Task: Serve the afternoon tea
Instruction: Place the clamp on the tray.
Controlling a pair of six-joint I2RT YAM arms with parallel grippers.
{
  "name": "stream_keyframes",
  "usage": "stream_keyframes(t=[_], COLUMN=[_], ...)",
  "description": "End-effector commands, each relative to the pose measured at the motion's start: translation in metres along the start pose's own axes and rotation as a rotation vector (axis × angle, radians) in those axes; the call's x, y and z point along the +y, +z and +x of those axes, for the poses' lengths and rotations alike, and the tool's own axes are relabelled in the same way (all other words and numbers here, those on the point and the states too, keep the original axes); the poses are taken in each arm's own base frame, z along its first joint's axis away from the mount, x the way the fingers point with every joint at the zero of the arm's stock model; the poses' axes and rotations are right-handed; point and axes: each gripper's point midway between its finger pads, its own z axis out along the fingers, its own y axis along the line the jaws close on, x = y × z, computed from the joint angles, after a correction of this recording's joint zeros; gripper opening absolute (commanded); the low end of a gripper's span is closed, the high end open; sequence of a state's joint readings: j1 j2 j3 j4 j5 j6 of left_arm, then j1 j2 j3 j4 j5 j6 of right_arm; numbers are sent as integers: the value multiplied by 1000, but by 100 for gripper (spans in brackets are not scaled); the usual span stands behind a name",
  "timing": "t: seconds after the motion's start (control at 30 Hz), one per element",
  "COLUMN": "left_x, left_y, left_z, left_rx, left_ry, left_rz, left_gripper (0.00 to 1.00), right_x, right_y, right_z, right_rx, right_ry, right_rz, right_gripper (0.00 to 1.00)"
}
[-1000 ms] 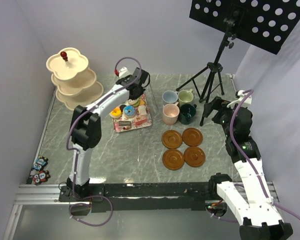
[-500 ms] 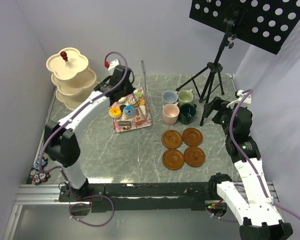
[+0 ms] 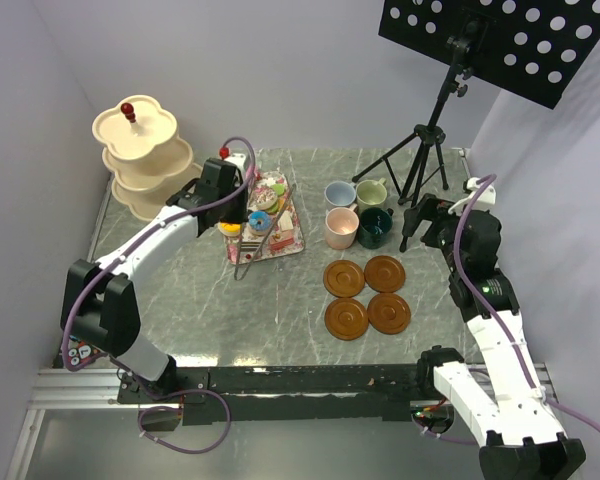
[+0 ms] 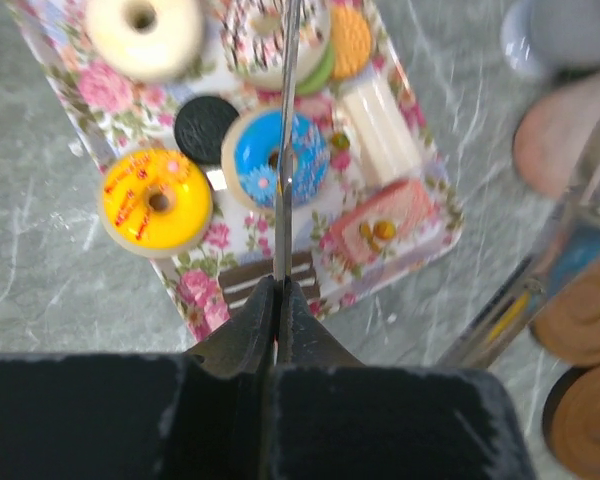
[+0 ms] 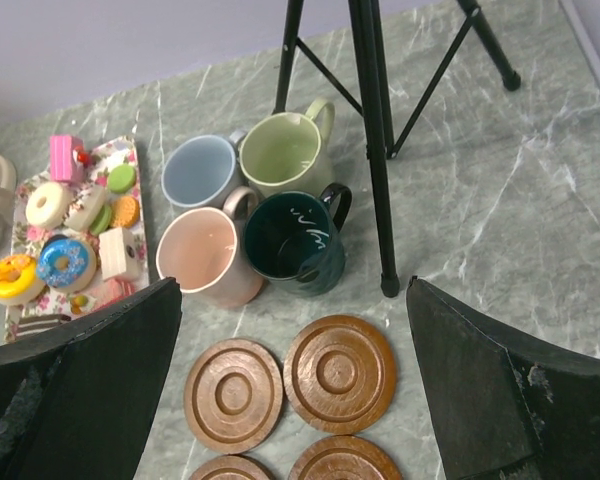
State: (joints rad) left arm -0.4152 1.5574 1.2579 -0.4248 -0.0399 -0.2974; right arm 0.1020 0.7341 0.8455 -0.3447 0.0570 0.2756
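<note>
My left gripper (image 4: 277, 285) is shut on the thin metal tongs (image 4: 285, 150), which reach forward over the blue doughnut (image 4: 275, 160). Beside it on the floral tray (image 4: 205, 290) lie a yellow doughnut (image 4: 156, 201), a white one (image 4: 143, 30) and a pink slice (image 4: 385, 225). From above, the left gripper (image 3: 238, 215) hovers at the tray's (image 3: 298, 238) left side. The light blue (image 5: 200, 172), light green (image 5: 282, 152), pink (image 5: 205, 255) and dark green (image 5: 292, 240) mugs cluster behind the brown saucers (image 5: 340, 373). My right gripper (image 5: 292, 290) hangs open to the right of them, empty. The cream stand (image 3: 145, 160) is at the back left.
A black tripod (image 3: 425, 150) with a perforated board stands at the back right, one leg (image 5: 375, 150) close behind the mugs. Small printed cards (image 3: 80, 340) lie at the table's left edge. Walls close in the left, back and right sides.
The left arm has swung towards the near-left and lowered the tongs from upright to slanting across the tray. The right arm has hardly moved.
</note>
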Motion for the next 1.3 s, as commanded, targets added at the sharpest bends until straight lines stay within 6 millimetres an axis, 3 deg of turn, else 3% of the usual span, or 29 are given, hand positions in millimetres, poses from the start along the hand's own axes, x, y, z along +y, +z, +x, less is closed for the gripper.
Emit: stream_keyframes(t=[0.0,0.37,0.5,0.63,0.73,0.87,0.93,0.97,1.13,1.27], left_x=[-4,12,16,17,16,14,19,19,16,-2], left_y=[6,47,56,58,55,45,37,32,-1,-15], left_z=[13,41,44,38,33,25,16,11,-2,24], left_rx=[24,105,135,121,103,67,28,7,-104,-79], left_ry=[107,158,153,150,148,146,136,129,79,125], left_rz=[97,44,18,5,8,15,-20,-24,-53,-2], left_gripper=[1,1,6,22,39,75,87,99,100,100], right_x=[13,12,10,7,8,10,9,8,8,8], right_y=[-2,-2,-2,-2,-1,-2,-2,-3,-4,-4], right_z=[-24,-18,-17,-16,-17,-21,-22,-22,-22,-18], right_rx=[-51,-45,-45,-42,-46,-55,-60,-61,-61,-53], right_ry=[7,33,16,6,13,16,15,12,3,1], right_rz=[-51,-44,-40,-29,-31,-34,-29,-29,-29,-36], right_gripper=[100,100,100,100,100,100,100,100,100,100])
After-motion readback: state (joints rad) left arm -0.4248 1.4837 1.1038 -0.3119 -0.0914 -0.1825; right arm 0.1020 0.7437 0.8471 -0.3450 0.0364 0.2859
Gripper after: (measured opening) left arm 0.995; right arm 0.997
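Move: The clamp, already held in the left hand, is to go onto the tray, whose middle lies about 6 cm ahead, 4 cm to the right and 13 cm below. The brown wafers are practically straight below this hand. The yellow donut lies some 4 cm ahead and 4 cm left, the blue donut about 6 cm ahead and 3 cm right. From the right hand the tray's middle is roughly 37 cm left, 9 cm ahead and 26 cm down. The clamp is lowered about 10 cm, almost straight down, by the left hand onto the near half of the tray, hinge end towards the robot, with the fingers tipping some 10 degrees steeper. Near the bottom the fingers begin to open and go fully wide, letting go of the clamp; the hand then rises about 8 cm off it, easing back slightly at the end. ##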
